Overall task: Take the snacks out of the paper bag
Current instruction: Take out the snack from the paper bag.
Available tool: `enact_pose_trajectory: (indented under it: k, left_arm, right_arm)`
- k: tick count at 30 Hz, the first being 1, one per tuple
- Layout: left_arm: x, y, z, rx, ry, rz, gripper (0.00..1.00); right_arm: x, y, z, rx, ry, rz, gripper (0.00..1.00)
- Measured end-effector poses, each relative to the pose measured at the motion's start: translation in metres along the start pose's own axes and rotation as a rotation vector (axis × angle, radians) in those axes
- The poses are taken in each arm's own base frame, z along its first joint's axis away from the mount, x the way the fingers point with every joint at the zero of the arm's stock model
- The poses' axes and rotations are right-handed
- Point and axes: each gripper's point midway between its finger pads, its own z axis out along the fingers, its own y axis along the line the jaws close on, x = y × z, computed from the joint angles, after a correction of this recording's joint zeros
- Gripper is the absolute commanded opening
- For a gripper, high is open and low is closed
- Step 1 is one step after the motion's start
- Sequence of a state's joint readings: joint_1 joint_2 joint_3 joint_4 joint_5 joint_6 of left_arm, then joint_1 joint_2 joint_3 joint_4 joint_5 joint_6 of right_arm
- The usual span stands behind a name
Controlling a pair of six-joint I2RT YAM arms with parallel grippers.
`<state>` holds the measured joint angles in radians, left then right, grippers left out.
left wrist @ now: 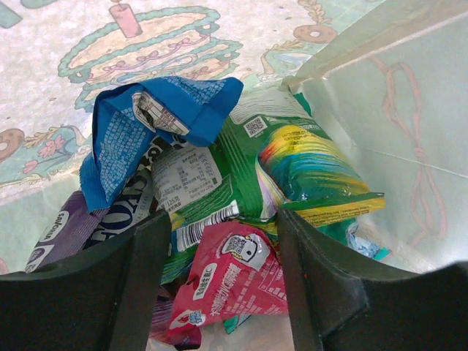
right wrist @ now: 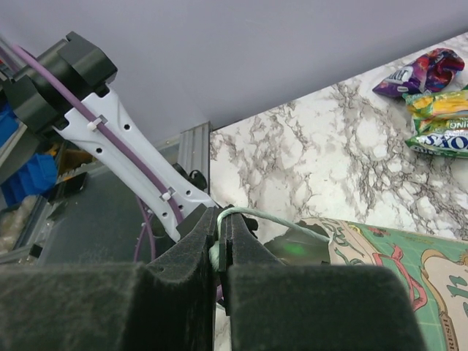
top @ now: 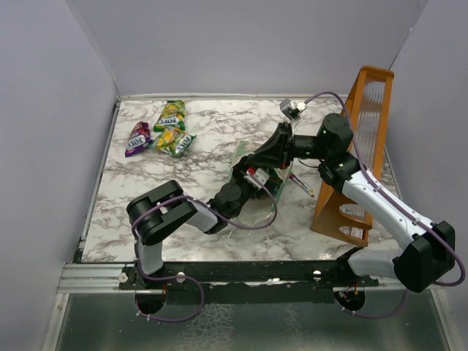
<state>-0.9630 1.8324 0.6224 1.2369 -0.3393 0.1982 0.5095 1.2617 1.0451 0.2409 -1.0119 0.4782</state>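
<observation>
The mint-green paper bag (top: 276,189) lies tipped at the middle of the table, mouth toward the arms. My right gripper (right wrist: 223,238) is shut on its thin loop handle (right wrist: 278,218); in the top view that gripper (top: 252,170) sits at the bag's upper rim. My left gripper (left wrist: 223,252) is inside the bag, open, its fingers (left wrist: 139,270) on either side of a pink-red snack packet (left wrist: 230,281). Behind it lie a blue packet (left wrist: 150,124), a green one (left wrist: 219,175), a yellow-green one (left wrist: 314,172) and a purple one (left wrist: 55,234). Several snacks (top: 170,135) lie out on the table at far left, among them a purple one (top: 137,139).
A tall orange-brown wooden rack (top: 362,139) stands at the right, close behind my right arm. Thin pens (top: 301,183) lie between bag and rack. Grey walls close in the table on three sides; a metal rail (top: 95,274) runs along the near edge.
</observation>
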Motion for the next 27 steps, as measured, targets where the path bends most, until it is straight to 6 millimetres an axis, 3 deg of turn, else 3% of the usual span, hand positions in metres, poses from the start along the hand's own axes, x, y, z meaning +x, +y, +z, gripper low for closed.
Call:
enact_pose_trajectory:
  k: [2, 5, 9, 14, 24, 27]
  left_arm:
    - [0.000, -0.001, 0.003, 0.013, -0.005, -0.008, 0.44]
    - [-0.001, -0.004, 0.004, 0.031, -0.011, -0.009, 0.16]
    - [-0.002, -0.006, 0.004, 0.042, -0.014, -0.002, 0.05]
    - [-0.006, -0.006, 0.002, 0.055, -0.014, -0.005, 0.00]
    - [-0.056, -0.008, -0.032, 0.167, -0.042, -0.114, 0.00]
    - [-0.063, -0.009, -0.044, 0.193, -0.053, -0.135, 0.03]
  right_arm:
    - [0.001, -0.002, 0.000, 0.010, 0.001, 0.001, 0.01]
    - [0.000, -0.004, -0.001, 0.030, -0.004, -0.003, 0.01]
    - [-0.001, -0.006, -0.002, 0.053, -0.008, -0.009, 0.01]
    - [-0.004, -0.015, -0.002, 0.107, -0.017, -0.012, 0.01]
    - [-0.005, -0.037, -0.008, 0.249, -0.031, -0.016, 0.01]
    - [-0.004, -0.042, -0.010, 0.280, -0.023, -0.017, 0.01]
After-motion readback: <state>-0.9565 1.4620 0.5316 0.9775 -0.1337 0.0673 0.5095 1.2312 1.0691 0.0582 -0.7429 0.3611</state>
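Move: The green snack packet lies inside the bag just off the left fingertips, about 2 cm ahead and 4 cm right, at their height. The red packet is some 3 cm below and 1 cm right of the fingers, level fore and aft; the blue one lies about 6 cm straight ahead, 2 cm higher. From the right hand, which holds the bag's handle, the green packet is about 8 cm ahead, 11 cm right and 20 cm below. Left fingers shut on the green packet, then lift 6 cm and draw back 5; right swings the handle forward 4. ##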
